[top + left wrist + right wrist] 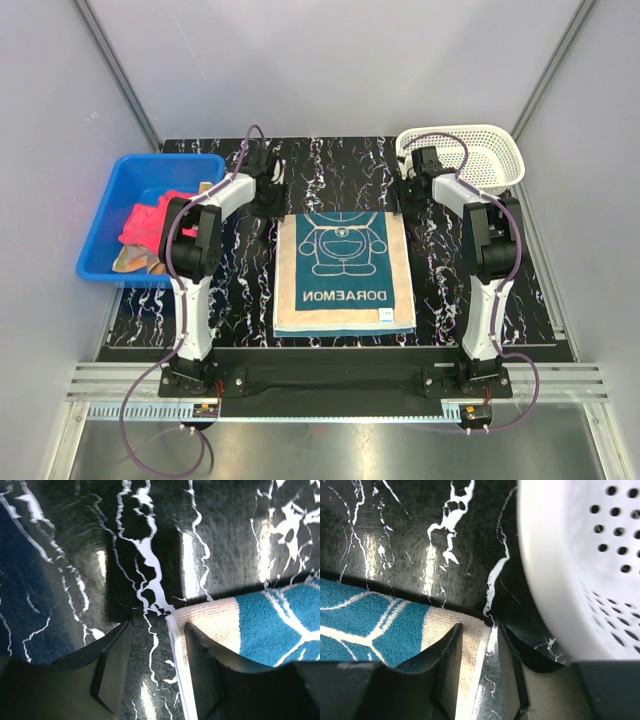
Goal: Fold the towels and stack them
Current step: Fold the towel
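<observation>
The teal towel point(344, 272) with a white cartoon face and beige edge lies flat in the middle of the table. My left gripper point(268, 205) is open at its far left corner point(200, 615), one finger over the beige edge, the other over bare table. My right gripper point(404, 200) is open at its far right corner point(455, 622), straddling the edge the same way. The pink-red towel point(150, 222) and the orange-peach towel point(135, 262) lie crumpled in the blue bin point(130, 175).
A white perforated basket point(470, 155) stands at the far right, close beside my right gripper; its wall point(570, 570) fills the upper right of the right wrist view. The blue bin sits at the left edge of the black marbled table point(330, 160).
</observation>
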`<action>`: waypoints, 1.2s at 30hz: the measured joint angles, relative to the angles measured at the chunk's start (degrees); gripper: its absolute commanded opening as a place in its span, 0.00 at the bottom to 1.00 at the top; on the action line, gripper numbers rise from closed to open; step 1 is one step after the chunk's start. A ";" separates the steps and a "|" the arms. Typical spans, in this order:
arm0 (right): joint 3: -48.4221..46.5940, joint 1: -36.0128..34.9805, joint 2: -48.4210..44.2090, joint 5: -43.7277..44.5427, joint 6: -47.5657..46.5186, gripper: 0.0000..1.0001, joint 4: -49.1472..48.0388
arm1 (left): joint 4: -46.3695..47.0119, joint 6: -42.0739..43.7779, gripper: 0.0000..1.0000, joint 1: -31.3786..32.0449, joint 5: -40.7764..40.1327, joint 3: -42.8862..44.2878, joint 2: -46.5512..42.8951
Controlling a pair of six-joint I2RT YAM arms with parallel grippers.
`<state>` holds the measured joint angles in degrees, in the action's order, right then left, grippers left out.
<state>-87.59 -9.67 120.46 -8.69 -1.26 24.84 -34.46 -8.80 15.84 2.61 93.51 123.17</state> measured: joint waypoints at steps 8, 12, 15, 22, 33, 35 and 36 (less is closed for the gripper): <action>-5.95 0.96 4.35 -5.16 -4.00 0.37 4.96 | 0.07 4.81 0.50 0.00 2.58 0.00 0.09; -6.95 1.14 5.09 -5.99 -5.16 0.30 5.75 | 0.09 5.84 0.47 0.00 2.78 0.02 0.20; -7.02 1.18 5.18 -6.03 -5.73 0.24 5.97 | -0.20 6.25 0.43 0.00 2.78 1.07 0.90; -7.02 1.18 5.27 -6.03 -6.34 0.17 6.25 | -1.20 6.14 0.09 0.11 4.02 4.07 2.67; -7.96 1.18 5.31 -10.40 -5.73 0.00 6.21 | -2.67 6.36 0.00 -0.31 4.61 5.18 2.67; -8.37 1.18 5.31 -11.56 -5.35 0.00 5.90 | -2.82 6.14 0.00 -1.07 4.46 5.27 2.67; -8.68 1.18 5.31 -12.02 -5.16 0.00 5.66 | -2.95 5.99 0.00 -1.44 4.48 5.35 2.64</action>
<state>-96.27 -8.49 125.78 -20.71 -6.42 30.50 -37.41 -2.81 14.39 7.09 98.87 125.82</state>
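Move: The folded towel's far-left corner sits almost between the left fingertips, about 1 cm ahead and 1 cm right, some 1 cm down. Its far-right corner is about 1 cm ahead of the right hand, level sideways and 1 cm down. The white basket's middle lies roughly 12 cm ahead and 16 cm right of the right hand; the blue bin's middle is about 34 cm left of the left hand, level with it in reach. Close both grippers on the towel's far corners: let the right one sink about 1 cm first, turning slightly counter-clockwise, while the left eases about 1.5 cm right and a little forward, turning slightly clockwise. Once both corners are pinched, draw them left together, about 2 cm on the right hand, rising slightly. ##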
